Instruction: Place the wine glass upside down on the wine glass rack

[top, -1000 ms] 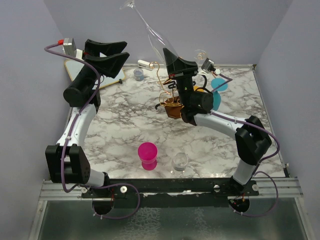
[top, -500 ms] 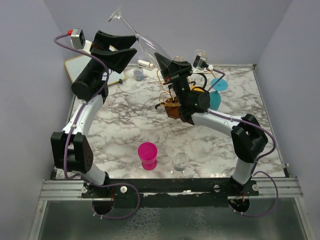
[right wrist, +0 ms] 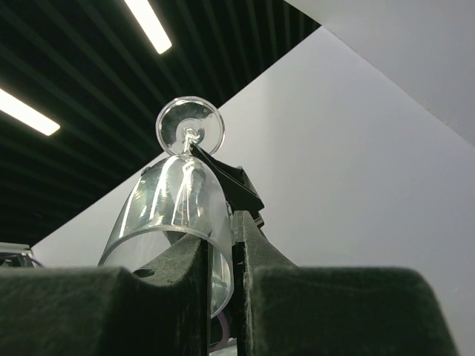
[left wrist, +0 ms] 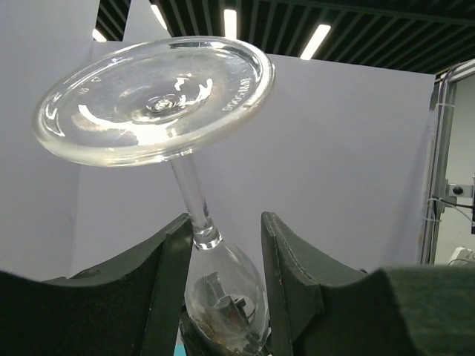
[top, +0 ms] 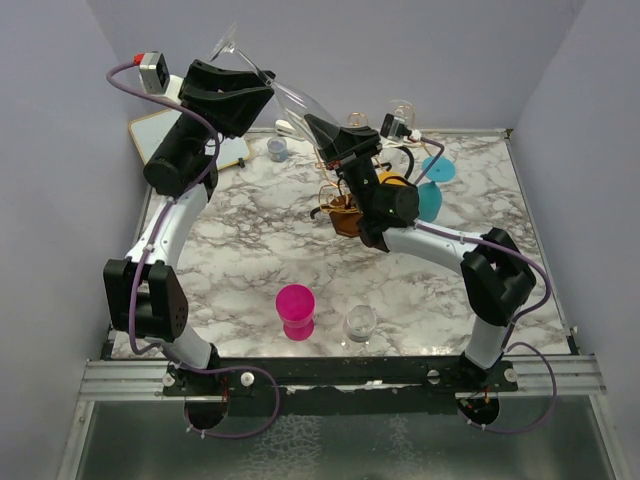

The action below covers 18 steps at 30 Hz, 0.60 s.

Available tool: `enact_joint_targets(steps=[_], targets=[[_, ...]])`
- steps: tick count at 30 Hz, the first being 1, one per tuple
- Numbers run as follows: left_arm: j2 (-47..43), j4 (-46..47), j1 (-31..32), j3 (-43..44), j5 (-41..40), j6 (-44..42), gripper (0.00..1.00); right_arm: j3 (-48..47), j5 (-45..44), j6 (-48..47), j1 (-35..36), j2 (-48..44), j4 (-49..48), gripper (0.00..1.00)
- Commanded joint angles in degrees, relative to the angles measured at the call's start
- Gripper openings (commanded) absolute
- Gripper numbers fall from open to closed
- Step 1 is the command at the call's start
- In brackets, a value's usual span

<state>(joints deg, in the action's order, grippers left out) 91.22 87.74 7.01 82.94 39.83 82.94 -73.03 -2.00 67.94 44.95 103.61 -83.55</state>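
Note:
A clear wine glass [top: 290,92] hangs tilted in the air, its foot [top: 226,45] up and to the left. My right gripper [top: 322,132] is shut on the bowl's rim, one finger inside and one outside, as the right wrist view shows [right wrist: 221,237]. My left gripper [top: 243,92] is closing around the top of the bowl [left wrist: 226,285], just below the stem [left wrist: 189,193]. A gap remains between one left finger and the glass. The gold wire wine glass rack [top: 333,178] stands on its brown base [top: 346,218], largely hidden behind my right arm.
A pink cup [top: 295,310] and a small clear glass [top: 359,322] stand near the front edge. Two teal discs [top: 438,168] lie at the back right. A small grey cup [top: 277,149] and a white board [top: 232,152] sit at the back left. Another glass [top: 401,110] shows by the rack.
My left gripper has swung right onto the glass and its jaws have narrowed around the bowl. The right arm has tilted the glass further left.

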Motion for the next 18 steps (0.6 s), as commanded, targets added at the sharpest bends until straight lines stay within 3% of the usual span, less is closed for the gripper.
enact_joint_targets(steps=[1, 3, 8, 15, 16, 17, 18], targets=[[1.3, 9.2, 0.3, 1.7, -2.9, 1.7, 0.42, 0.0, -0.1, 2.1, 0.4, 0.8, -18.5, 0.01], [1.6, 9.5, 0.4, 2.2, -3.2, 1.8, 0.36, -0.2, -0.3, 2.4, 0.5, 1.0, -18.5, 0.01], [2.4, 10.2, 0.4, 3.5, -3.6, 2.4, 0.07, -1.1, -2.5, 6.1, 1.1, 2.6, -18.6, 0.01], [3.1, 11.1, 0.5, 5.8, -4.4, 3.7, 0.04, -2.7, -2.8, 6.9, 2.0, 4.1, -18.7, 0.01], [3.2, 11.3, 0.5, 6.4, -4.4, 3.8, 0.08, -2.9, -2.7, 7.2, 2.1, 4.3, -18.6, 0.01], [3.2, 11.6, 0.6, 6.9, -4.3, 3.8, 0.18, -3.2, -2.6, 7.3, 2.1, 4.5, -18.7, 0.01], [3.3, 11.9, 0.6, 7.3, -4.3, 3.8, 0.2, -3.2, -2.4, 7.3, 2.2, 4.7, -18.6, 0.01]])
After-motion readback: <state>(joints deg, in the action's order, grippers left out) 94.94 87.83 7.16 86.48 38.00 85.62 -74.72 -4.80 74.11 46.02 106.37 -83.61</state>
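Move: The left gripper's half-open fingers already straddle the clear wine glass's stem, just above the bowl, about 1 cm ahead of the hand point and level with it. The foot is some 3 cm ahead, 5 cm left and 6 cm higher; the bowl sits roughly 2 cm back, 4 cm right and 5 cm lower. For the right hand, still pinching the rim, the stem is about 4 cm ahead, 6 cm left and 7 cm up; the rack lies around 12 cm ahead, 8 cm right and 35 cm below. Close the left gripper on the upside-down glass's stem, just above the bowl, while easing that hand forward about 1.5 cm so the stem centres between the pads. Keep the right fingers pinched on the rim, and shift that hand about 1 cm left, with a little forward and down, tilting its wrist some 5–10 degrees. ##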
